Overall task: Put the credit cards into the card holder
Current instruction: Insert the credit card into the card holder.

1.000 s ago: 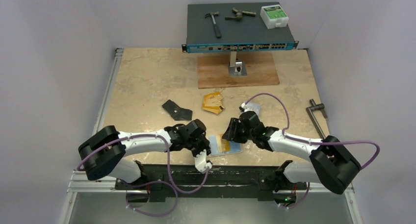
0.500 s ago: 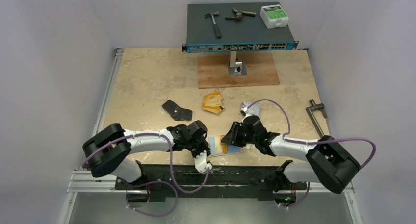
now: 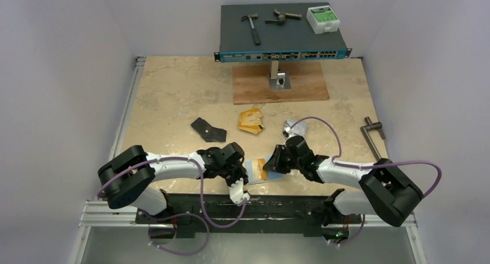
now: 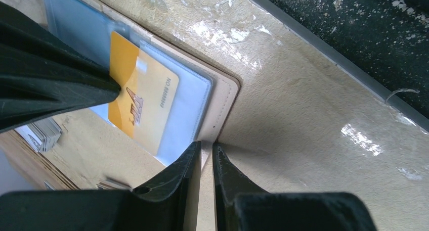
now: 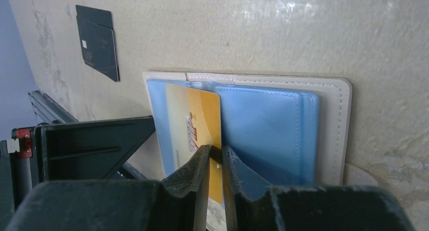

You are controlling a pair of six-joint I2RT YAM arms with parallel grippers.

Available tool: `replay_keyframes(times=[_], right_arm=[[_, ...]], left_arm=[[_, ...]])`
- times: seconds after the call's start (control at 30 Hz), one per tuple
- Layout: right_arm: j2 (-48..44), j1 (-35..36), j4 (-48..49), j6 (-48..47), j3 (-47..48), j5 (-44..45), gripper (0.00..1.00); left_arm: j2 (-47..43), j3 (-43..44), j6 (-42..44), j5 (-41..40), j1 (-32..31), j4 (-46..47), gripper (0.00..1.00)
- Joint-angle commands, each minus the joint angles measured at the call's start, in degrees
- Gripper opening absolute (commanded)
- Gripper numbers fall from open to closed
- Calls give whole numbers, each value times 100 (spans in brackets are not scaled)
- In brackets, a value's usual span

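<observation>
The card holder lies open near the table's front edge, its beige rim framing light-blue pockets. An orange credit card sits partly inside a pocket and also shows in the left wrist view. My left gripper is shut on the holder's beige edge, which runs between its jaws. My right gripper is shut, its tips resting against the orange card's edge. More orange credit cards and silvery ones lie farther back.
Overlapping black cards lie left of the orange pile and show in the right wrist view. At the back stand a wooden board and a network switch with tools on top. A metal crank lies at the right.
My right gripper has come down and toward the front onto the open holder, and its jaws have closed. The left gripper has kept its hold on the holder's edge.
</observation>
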Motion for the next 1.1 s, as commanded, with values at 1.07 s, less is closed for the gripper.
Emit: replay_keyframes(times=[1.07], right_arm=[[-83,500,-790,-474,713,147,37]], left_arm=[[-179,-192,128,91,-32,62,12]])
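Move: The yellow card, already part-way in the holder's left pocket, has its middle some 2 cm left of the right fingertips, about 1 cm ahead and 1 cm below; the card holder's middle lies nearly under them, 1 cm back. Of the spare stacks, the yellow cards lie about 15 cm ahead and 6 cm left, the grey cards 13 ahead and 9 right. From the left hand, the yellow card is about 5 cm right and 1 ahead. Leftward by about 2.5 cm, the right hand works along the yellow card's right edge with nearly shut fingertips, first forward 1 cm, then back about 2, pushing the card into the left pocket and turning slightly counter-clockwise. Near the end its fingers open and it rises a little. The left hand stays put, nearly closed fingertips still against the holder's left edge. ##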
